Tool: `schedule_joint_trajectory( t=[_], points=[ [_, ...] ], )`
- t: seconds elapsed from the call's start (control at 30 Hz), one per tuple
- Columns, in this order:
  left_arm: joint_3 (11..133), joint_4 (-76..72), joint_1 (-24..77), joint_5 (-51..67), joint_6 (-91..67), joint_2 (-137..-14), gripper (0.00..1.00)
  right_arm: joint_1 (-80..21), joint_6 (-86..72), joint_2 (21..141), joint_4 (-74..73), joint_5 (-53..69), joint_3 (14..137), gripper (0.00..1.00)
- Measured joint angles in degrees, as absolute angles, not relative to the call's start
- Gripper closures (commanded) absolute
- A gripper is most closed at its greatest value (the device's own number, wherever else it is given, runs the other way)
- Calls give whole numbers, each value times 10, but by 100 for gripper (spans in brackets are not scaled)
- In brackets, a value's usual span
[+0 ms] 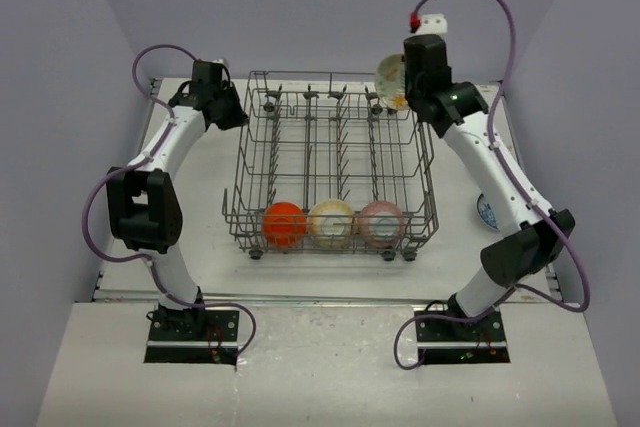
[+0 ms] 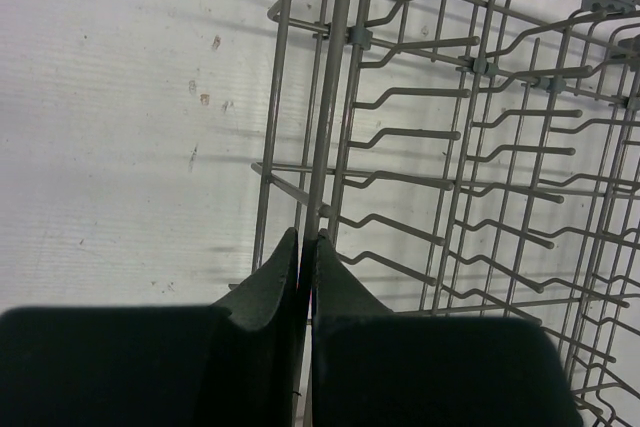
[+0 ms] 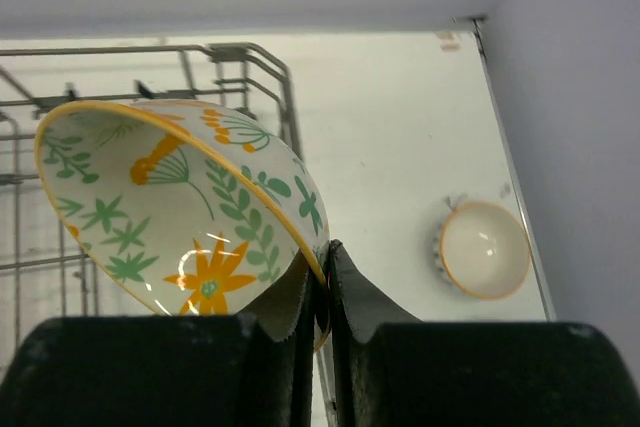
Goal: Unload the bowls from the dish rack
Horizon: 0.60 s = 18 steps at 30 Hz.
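Note:
The grey wire dish rack (image 1: 335, 162) stands mid-table. An orange bowl (image 1: 284, 224), a cream-yellow bowl (image 1: 331, 223) and a pink bowl (image 1: 380, 224) stand on edge in its near row. My right gripper (image 3: 327, 247) is shut on the rim of a whitish floral bowl (image 3: 180, 197), held tilted above the rack's far right corner (image 1: 392, 82). A blue-and-white patterned bowl (image 1: 487, 211) sits upright on the table right of the rack, also seen in the right wrist view (image 3: 484, 249). My left gripper (image 2: 308, 242) is shut on the rack's rim wire (image 2: 330, 117) at its far left corner.
Upright tines (image 2: 480, 147) fill the rack's inside. The white table (image 2: 120, 127) extends left of the rack. Purple walls close in the back and both sides, and the right wall (image 3: 580, 97) runs close to the patterned bowl.

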<state>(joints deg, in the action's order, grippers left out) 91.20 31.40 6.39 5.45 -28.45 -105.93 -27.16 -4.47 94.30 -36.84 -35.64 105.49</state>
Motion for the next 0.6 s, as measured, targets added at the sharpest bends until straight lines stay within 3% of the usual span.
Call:
schedule_joint_trajectory(
  t=[0.33,0.6],
  points=[
    [916,321,64,51,-282,-1061,100,-105,-207,854,-506,-193,952,100],
    [916,322,63,47,-278,-1061,100,22,-265,918,-519,-64,965,100]
  ],
)
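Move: The right hand already holds the floral bowl by its rim, high above the rack's far right part; the bare table right of the rack lies about 22 cm to its right, 10 cm ahead and 35 cm below. The white bowl stands 26 cm right, 2 cm ahead; the blue bowl 25 cm right, 10 cm back, both some 32 cm down. From the left hand, that bare table is roughly 58 cm right, 6 cm ahead, 16 cm lower. The right arm swings the floral bowl off to the right and down, about 13 cm sideways and 10 cm lower, drawing back some 5 cm before easing a little forward again, out past the rack's right rim towards the bare table by the white bowl. On the way the wrist rolls some 30 degrees so that the hand's left side rises, tips the fingers further down and turns clockwise, the closed fingers keeping their pinch on the bowl's rim while the left hand stays put on the rack's left rim. ##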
